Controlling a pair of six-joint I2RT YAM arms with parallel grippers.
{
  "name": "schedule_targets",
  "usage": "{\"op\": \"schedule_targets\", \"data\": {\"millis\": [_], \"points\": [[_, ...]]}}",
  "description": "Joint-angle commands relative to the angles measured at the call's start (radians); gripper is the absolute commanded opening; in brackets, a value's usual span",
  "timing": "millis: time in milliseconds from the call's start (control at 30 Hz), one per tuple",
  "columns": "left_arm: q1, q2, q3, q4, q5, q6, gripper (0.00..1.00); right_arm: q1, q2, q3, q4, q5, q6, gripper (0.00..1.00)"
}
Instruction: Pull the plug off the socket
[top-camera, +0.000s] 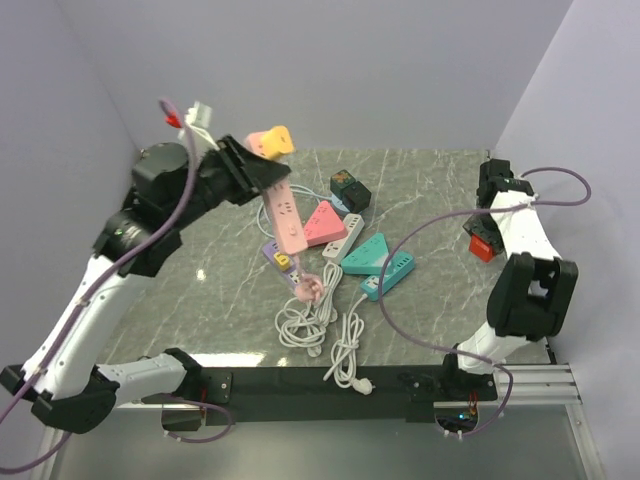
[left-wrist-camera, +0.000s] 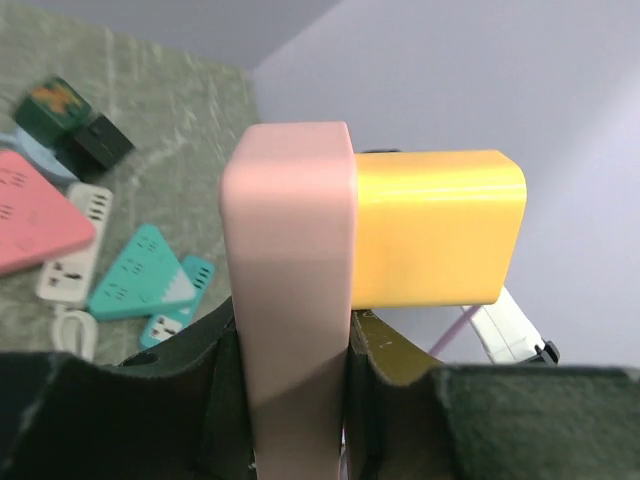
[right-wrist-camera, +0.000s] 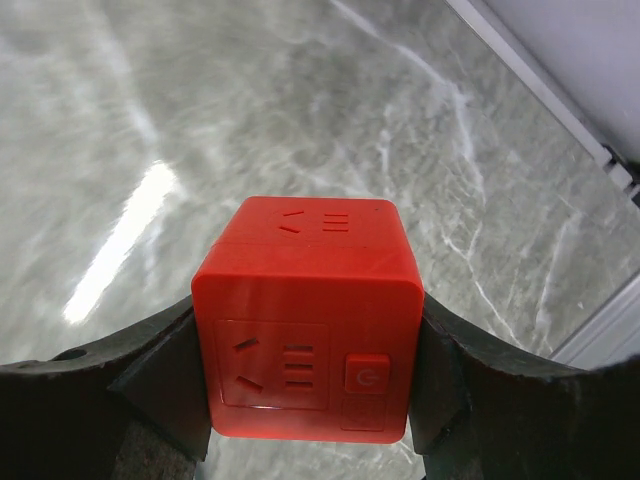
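A pink power strip (top-camera: 287, 218), the socket, is lifted off the table and hangs tilted, its cord trailing down to the pile. A yellow plug block (top-camera: 279, 139) sits plugged into its top end. My left gripper (top-camera: 256, 176) is shut on the strip just below the plug. In the left wrist view the pink strip (left-wrist-camera: 290, 250) stands between the pads and the yellow plug (left-wrist-camera: 435, 225) sticks out to the right, above my left gripper (left-wrist-camera: 295, 400). My right gripper (top-camera: 487, 238) is far right, shut on a red cube socket (right-wrist-camera: 308, 330), apart from the plug.
Under the lifted strip lies a pile: a pink triangular strip (top-camera: 325, 222), a white strip (top-camera: 342, 238), teal strips (top-camera: 375, 262), a purple strip (top-camera: 283, 262), a dark cube (top-camera: 350, 188) and coiled white cables (top-camera: 312, 320). Walls close off the left, back and right.
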Motion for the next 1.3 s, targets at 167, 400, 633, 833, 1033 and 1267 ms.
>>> {"op": "schedule_targets", "data": {"millis": [167,400,633,833,1033,1267], "points": [[0.141,-0.132,0.095,-0.255,-0.180,0.211,0.00,-0.025,0.110,0.008,-0.053,0.171,0.180,0.00],[0.195,-0.232,-0.052,-0.366,-0.353,0.311,0.00,-0.029,0.173,-0.030,-0.119,0.349,0.298,0.02],[0.220,-0.290,-0.255,-0.314,-0.386,0.318,0.00,-0.026,0.267,-0.079,-0.044,0.274,0.265,0.03],[0.263,-0.299,-0.392,-0.275,-0.372,0.354,0.00,-0.023,0.291,-0.113,0.019,0.205,0.211,0.16],[0.296,-0.293,-0.497,-0.231,-0.297,0.369,0.00,-0.010,0.236,-0.088,0.010,0.139,0.177,0.72],[0.303,-0.275,-0.591,-0.169,-0.205,0.380,0.01,0.038,0.093,-0.027,-0.062,0.105,0.160,0.91]]}}
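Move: The left gripper, high up, holds the pink power strip with the yellow plug. The bare left part of the table lies about 17 cm to its left, 1 cm back and 45 cm below; the purple strip is some 3 cm ahead, 3 cm left, the pink triangle 16 cm ahead, 6 cm right, both about 43 cm down. The right gripper holds the red cube; its bare table spot lies about 5 cm back, 3 cm right and 12 cm below, with the teal strip some 5 cm back, 22 cm left, 12 cm down. Bring the left gripper down about 24 cm and left some 16 cm, left first and then mostly down, towards the bare left side of the table, keeping hold of the pink strip while rolling its left side up and turning counter-clockwise. With the right, lower the red cube about 10 cm and draw it back and slightly right onto the table, then open the fingers and lift off a little, forward and left. ##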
